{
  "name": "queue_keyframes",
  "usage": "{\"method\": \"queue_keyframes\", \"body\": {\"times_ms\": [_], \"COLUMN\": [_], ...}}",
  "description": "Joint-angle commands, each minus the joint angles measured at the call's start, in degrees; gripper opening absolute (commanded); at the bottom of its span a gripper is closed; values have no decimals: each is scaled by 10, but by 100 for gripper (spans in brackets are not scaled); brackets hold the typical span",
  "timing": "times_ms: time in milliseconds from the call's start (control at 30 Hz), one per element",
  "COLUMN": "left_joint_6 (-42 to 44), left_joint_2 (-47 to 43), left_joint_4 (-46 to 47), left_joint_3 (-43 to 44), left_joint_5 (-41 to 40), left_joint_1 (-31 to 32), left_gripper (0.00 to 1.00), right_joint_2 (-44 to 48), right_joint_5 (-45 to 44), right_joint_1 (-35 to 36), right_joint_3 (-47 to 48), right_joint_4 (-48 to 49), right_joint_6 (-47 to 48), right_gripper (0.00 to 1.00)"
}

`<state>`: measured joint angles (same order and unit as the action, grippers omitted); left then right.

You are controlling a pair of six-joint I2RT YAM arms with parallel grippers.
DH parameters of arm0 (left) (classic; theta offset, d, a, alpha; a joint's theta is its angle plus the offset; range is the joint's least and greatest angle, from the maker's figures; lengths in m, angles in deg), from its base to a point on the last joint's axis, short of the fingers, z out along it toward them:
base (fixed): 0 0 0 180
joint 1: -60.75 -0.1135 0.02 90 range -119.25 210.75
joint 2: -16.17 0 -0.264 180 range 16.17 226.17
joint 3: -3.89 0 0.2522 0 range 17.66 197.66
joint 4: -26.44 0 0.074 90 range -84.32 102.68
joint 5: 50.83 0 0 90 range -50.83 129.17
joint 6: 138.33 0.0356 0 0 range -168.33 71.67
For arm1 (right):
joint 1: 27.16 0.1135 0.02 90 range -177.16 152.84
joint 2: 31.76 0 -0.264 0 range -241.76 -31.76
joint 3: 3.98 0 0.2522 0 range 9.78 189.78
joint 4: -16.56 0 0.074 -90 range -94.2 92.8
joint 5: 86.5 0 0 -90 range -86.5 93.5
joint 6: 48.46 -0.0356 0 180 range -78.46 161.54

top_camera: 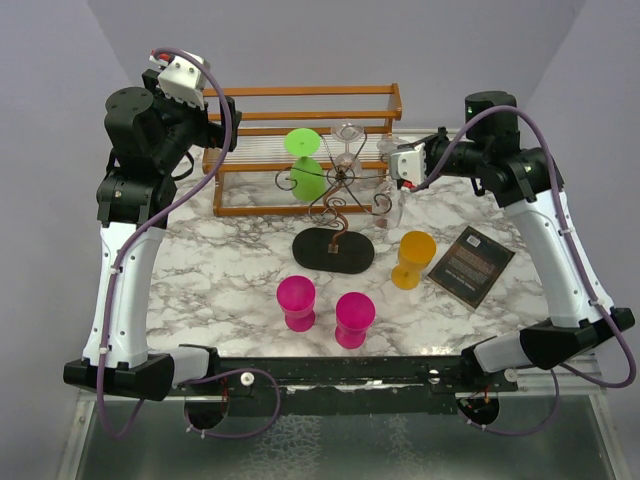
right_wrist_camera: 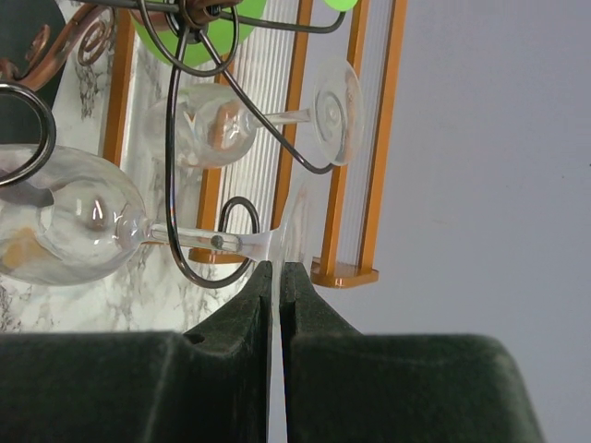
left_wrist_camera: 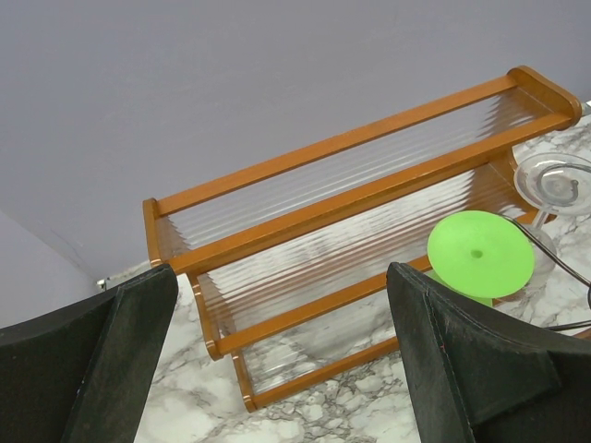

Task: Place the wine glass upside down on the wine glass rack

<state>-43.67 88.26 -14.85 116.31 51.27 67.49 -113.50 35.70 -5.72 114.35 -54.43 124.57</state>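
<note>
A clear wine glass (right_wrist_camera: 83, 226) hangs bowl-down at the right side of the dark wire wine glass rack (top_camera: 340, 205), and its stem lies inside one curled scroll arm (right_wrist_camera: 199, 268). My right gripper (right_wrist_camera: 277, 269) is shut on the thin foot of this glass; from above the right gripper (top_camera: 392, 162) shows at the rack's right edge. A second clear glass (right_wrist_camera: 208, 125) and a green glass (top_camera: 305, 165) hang on other arms. My left gripper (left_wrist_camera: 277, 286) is open and empty, raised above the wooden shelf's left end, also seen from above (top_camera: 222, 132).
An orange-brown slatted wooden shelf (top_camera: 300, 100) stands behind the rack. On the marble top (top_camera: 220, 270) stand two pink cups (top_camera: 296, 302) (top_camera: 354, 318) and an orange cup (top_camera: 412, 258). A dark booklet (top_camera: 470, 265) lies at the right. The rack's black oval base (top_camera: 333, 250) sits mid-table.
</note>
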Motion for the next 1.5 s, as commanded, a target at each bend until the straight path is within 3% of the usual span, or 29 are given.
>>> {"method": "queue_keyframes", "body": {"times_ms": [0, 233, 833, 1467], "left_joint_6": [4, 6, 8, 17], "left_joint_2": [-13, -14, -12, -19], "left_joint_4": [17, 16, 16, 18], "left_joint_3": [-2, -4, -4, -28], "left_joint_5": [0, 2, 5, 16], "left_joint_1": [-4, -3, -3, -3], "left_gripper": [99, 99, 99, 99], "right_joint_2": [18, 9, -16, -4], "right_joint_5": [-44, -74, 0, 58], "right_joint_1": [4, 4, 8, 15], "right_joint_3": [-11, -23, -16, -23], "right_joint_4": [36, 59, 57, 23], "right_joint_6": [-20, -20, -18, -25], "right_gripper": [4, 4, 8, 31]}}
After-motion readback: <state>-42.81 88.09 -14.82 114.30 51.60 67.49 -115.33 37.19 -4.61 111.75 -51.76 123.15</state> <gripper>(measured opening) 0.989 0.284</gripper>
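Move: The right hand still grips the upside-down clear glass by its foot. The empty right-rear curl of the wire wine glass rack lies about 4 cm to its left, 1 cm ahead and 3 cm lower. The rack's hub is some 10 cm left and 3 cm back; the clear glass already hung is about 9 cm left and 5 cm ahead, the green glass some 17 cm left and 2 cm ahead. From the left hand, that curl is roughly 29 cm right, 3 cm back and 12 cm lower. Forward, down and a little right at first, by about 2 cm, the right hand works the held glass at the rack's right-rear curl, then comes back leftward by some 3 cm, easing slightly back and lower. During that leftward return its fingers part from nearly shut to about a quarter open, loosening their pinch on the glass's foot while staying around it; the wrist swings a few degrees clockwise and back. ##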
